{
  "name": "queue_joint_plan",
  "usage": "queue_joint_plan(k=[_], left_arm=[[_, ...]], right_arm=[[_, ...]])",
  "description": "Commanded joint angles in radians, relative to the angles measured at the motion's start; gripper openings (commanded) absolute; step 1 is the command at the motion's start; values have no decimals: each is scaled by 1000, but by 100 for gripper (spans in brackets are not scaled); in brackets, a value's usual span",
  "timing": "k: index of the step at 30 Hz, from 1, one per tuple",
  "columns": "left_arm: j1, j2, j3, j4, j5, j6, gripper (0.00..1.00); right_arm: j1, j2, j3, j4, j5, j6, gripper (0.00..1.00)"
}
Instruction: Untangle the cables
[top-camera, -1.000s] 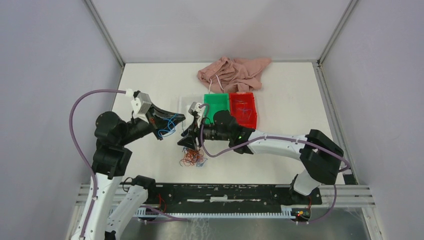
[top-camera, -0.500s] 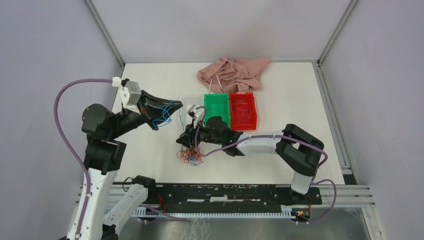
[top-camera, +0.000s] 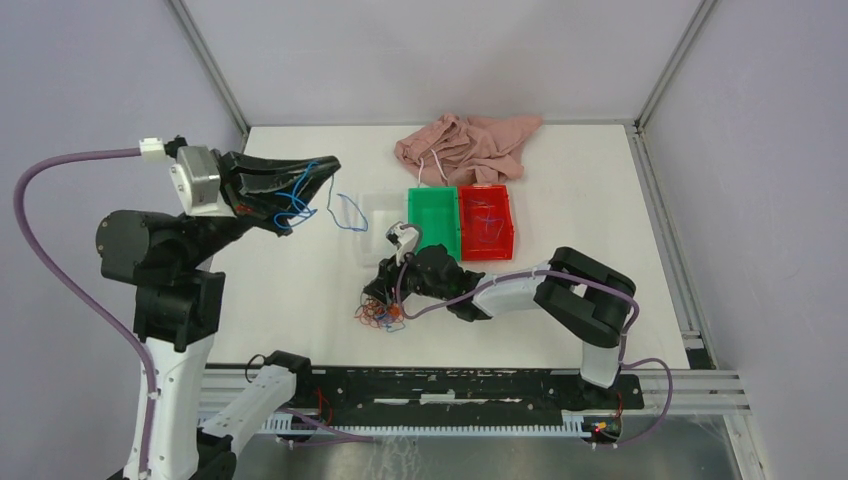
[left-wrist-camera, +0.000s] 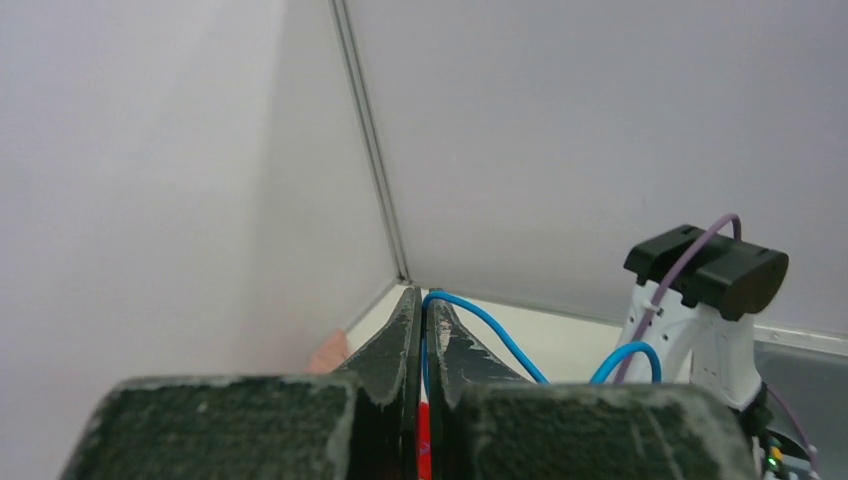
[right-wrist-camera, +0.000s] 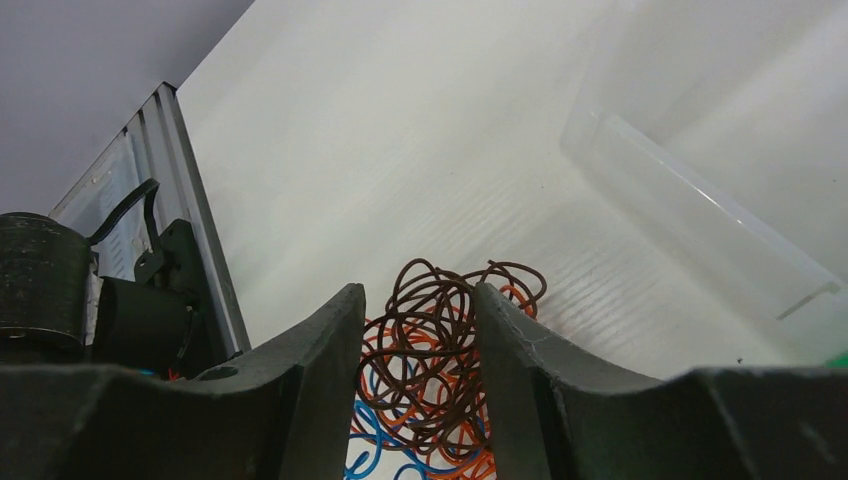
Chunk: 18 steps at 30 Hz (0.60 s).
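The cables lie as a palm-sized tangle (top-camera: 378, 314) of brown, orange and blue wires near the table's front middle. My right gripper (top-camera: 386, 298) is low over it. In the right wrist view its fingers (right-wrist-camera: 325, 340) stand apart on either side of the brown part of the tangle (right-wrist-camera: 430, 345). My left gripper (top-camera: 333, 163) is raised high at the left and shut on a blue cable (top-camera: 346, 211), whose loops hang free below its tip. The left wrist view shows this blue cable (left-wrist-camera: 492, 327) pinched between the closed jaws of the left gripper (left-wrist-camera: 422, 300).
A clear plastic bin (top-camera: 372, 212) stands behind the tangle, with a green bin (top-camera: 413, 214) and a red bin (top-camera: 509, 222) to its right. The red bin holds some wires. A pink cloth (top-camera: 468, 146) lies at the back. The clear bin's rim (right-wrist-camera: 700, 232) is close to my right gripper.
My left arm has lifted and swung left and back, carrying the blue cable up and away from the tangle. My right gripper has come down lower, over the tangle.
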Motion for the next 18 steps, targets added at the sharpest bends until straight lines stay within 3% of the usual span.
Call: queue_joint_plan(k=[1, 8, 13, 18], left_arm=[[-3, 35, 96, 78, -88, 64, 3], [-3, 49, 130, 53, -91, 68, 3], [-3, -3, 37, 29, -103, 69, 3], [-3, -61, -72, 19, -109, 61, 3]], right_arm=[[2, 7, -18, 66, 45, 27, 52], [2, -80, -37, 47, 62, 18, 58], [-2, -323, -31, -134, 62, -78, 74], [-1, -540, -18, -306, 14, -228, 84]])
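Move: The left hand holds the blue cable aloft; its dangling loop hangs some 18 cm below and about 2 cm ahead of that hand, level sideways. From the right hand, this loop is some 28 cm above, about 4 cm back and 3 cm right. The remaining tangle lies about 7 cm below the right hand, level fore and aft, 2 cm right; the clear bin is about 18 cm ahead, 3 cm right and 6 cm lower. Right rises about 11 cm off the tangle, drifting right, opening; left, still gripping blue cable, bobs up 5 cm. ##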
